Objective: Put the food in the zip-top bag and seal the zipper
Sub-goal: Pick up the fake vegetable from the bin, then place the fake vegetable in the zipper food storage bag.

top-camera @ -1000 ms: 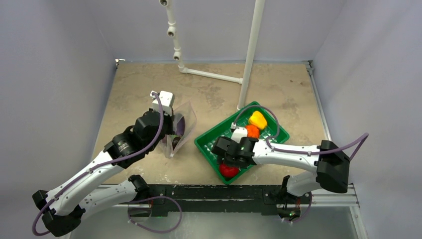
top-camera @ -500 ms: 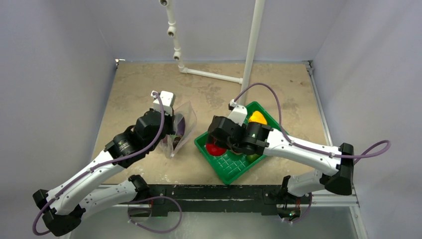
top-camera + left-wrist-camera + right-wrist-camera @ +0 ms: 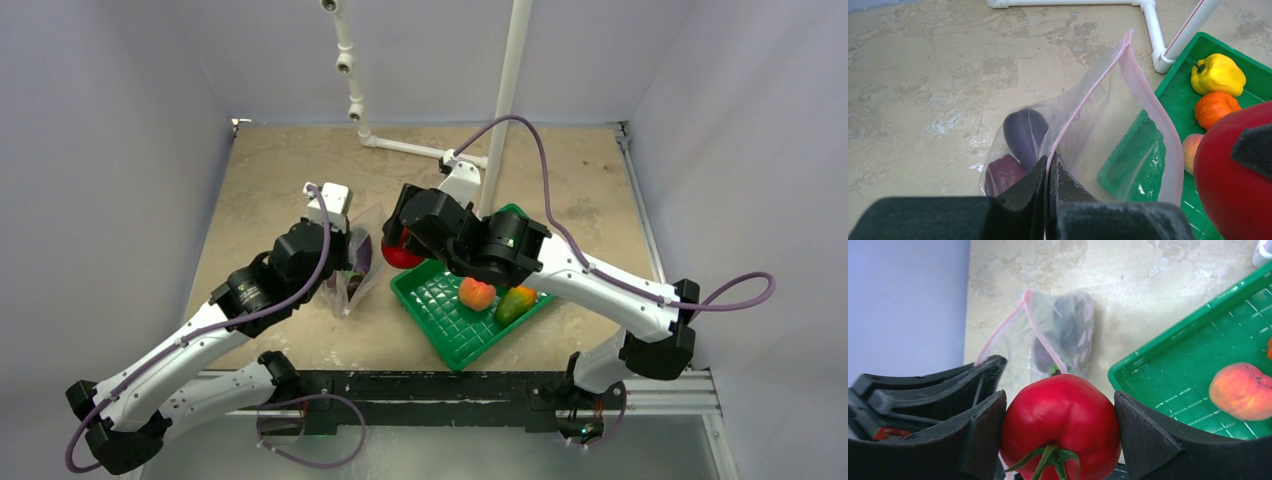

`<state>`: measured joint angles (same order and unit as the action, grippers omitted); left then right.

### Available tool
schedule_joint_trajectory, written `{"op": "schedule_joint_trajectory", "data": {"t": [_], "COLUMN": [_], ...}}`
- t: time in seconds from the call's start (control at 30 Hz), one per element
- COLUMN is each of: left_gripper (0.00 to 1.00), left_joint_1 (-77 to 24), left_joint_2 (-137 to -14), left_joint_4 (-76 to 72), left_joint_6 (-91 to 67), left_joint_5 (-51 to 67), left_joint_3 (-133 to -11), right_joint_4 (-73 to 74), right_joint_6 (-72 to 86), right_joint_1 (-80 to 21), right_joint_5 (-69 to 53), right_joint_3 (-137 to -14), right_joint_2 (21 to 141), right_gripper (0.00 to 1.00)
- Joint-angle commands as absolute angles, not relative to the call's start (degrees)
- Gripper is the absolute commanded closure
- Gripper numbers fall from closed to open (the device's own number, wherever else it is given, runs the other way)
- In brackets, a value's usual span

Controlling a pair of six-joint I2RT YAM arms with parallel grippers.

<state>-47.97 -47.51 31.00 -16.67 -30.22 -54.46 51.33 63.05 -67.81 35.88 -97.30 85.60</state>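
Observation:
The clear zip-top bag [image 3: 368,252] stands on the table with its mouth open, and its pink zipper [image 3: 1149,95] loops round the opening. My left gripper [image 3: 1048,172] is shut on the near edge of that mouth. A purple eggplant [image 3: 1024,131] lies inside the bag. My right gripper [image 3: 1060,410] is shut on a red tomato [image 3: 1060,425], held in the air just right of the bag [image 3: 1058,335]. The peach [image 3: 477,293] and mango [image 3: 516,302] lie in the green tray [image 3: 440,312]. The yellow pepper [image 3: 1218,75] and orange fruit [image 3: 1217,109] sit at its far end.
A white pipe frame [image 3: 505,110] rises from the table behind the tray, with its foot pipes [image 3: 1154,35] close to the bag's far end. Grey walls close in the table on three sides.
My right gripper lifted the tomato from the tray's near end and carried it left and away, up to the bag's mouth. The left gripper has stayed still.

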Motion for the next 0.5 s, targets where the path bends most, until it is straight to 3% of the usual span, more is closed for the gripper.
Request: {"op": "schedule_joint_trajectory", "data": {"t": [0.0, 0.27, 0.47], "left_gripper": [1.0, 1.0, 1.0], "left_joint_1": [-47.61, -47.63, -47.58], "left_joint_2": [-47.11, -47.29, -47.12], "left_joint_4": [30.25, 30.24, 30.17], "left_joint_6": [-15.67, -15.66, -15.67], "left_joint_5": [-30.25, -30.06, -29.97], "left_joint_3": [-53.97, -53.95, -53.9], "right_joint_4": [47.1, 41.62, 39.68], "right_joint_6": [58.77, 55.74, 55.28], "right_joint_1": [-67.94, -67.94, -67.79], "right_joint_5": [37.47, 35.77, 34.87], "right_joint_3": [-101.35, -104.28, -104.94], "right_joint_2": [86.83, 91.37, 94.29], "right_gripper": [0.85, 0.84, 0.76]}}
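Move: The right hand already holds the tomato high above the table; the open bag mouth lies about 7 cm to its left, 4 cm ahead and some 8 cm below. The left fingers, shut on the rim, are about 10 cm to its left, level fore and aft, 5 cm lower. The eggplant in the bag sits roughly 10 cm ahead, 10 cm left and 20 cm down; the peach 3 cm ahead, 13 cm right, 26 cm down. From the left hand the mouth is about 4 cm ahead, 4 cm right, 3 cm below. Leftward and slightly forward, the right hand carries the tomato about 5 cm towards the open bag mouth and the left gripper, arching up some 1.5 cm and sinking back to its starting height, with only a slight tilt and swing. Its fingers keep their hold on the tomato, while the left hand stays still and keeps the bag's rim pinched. ##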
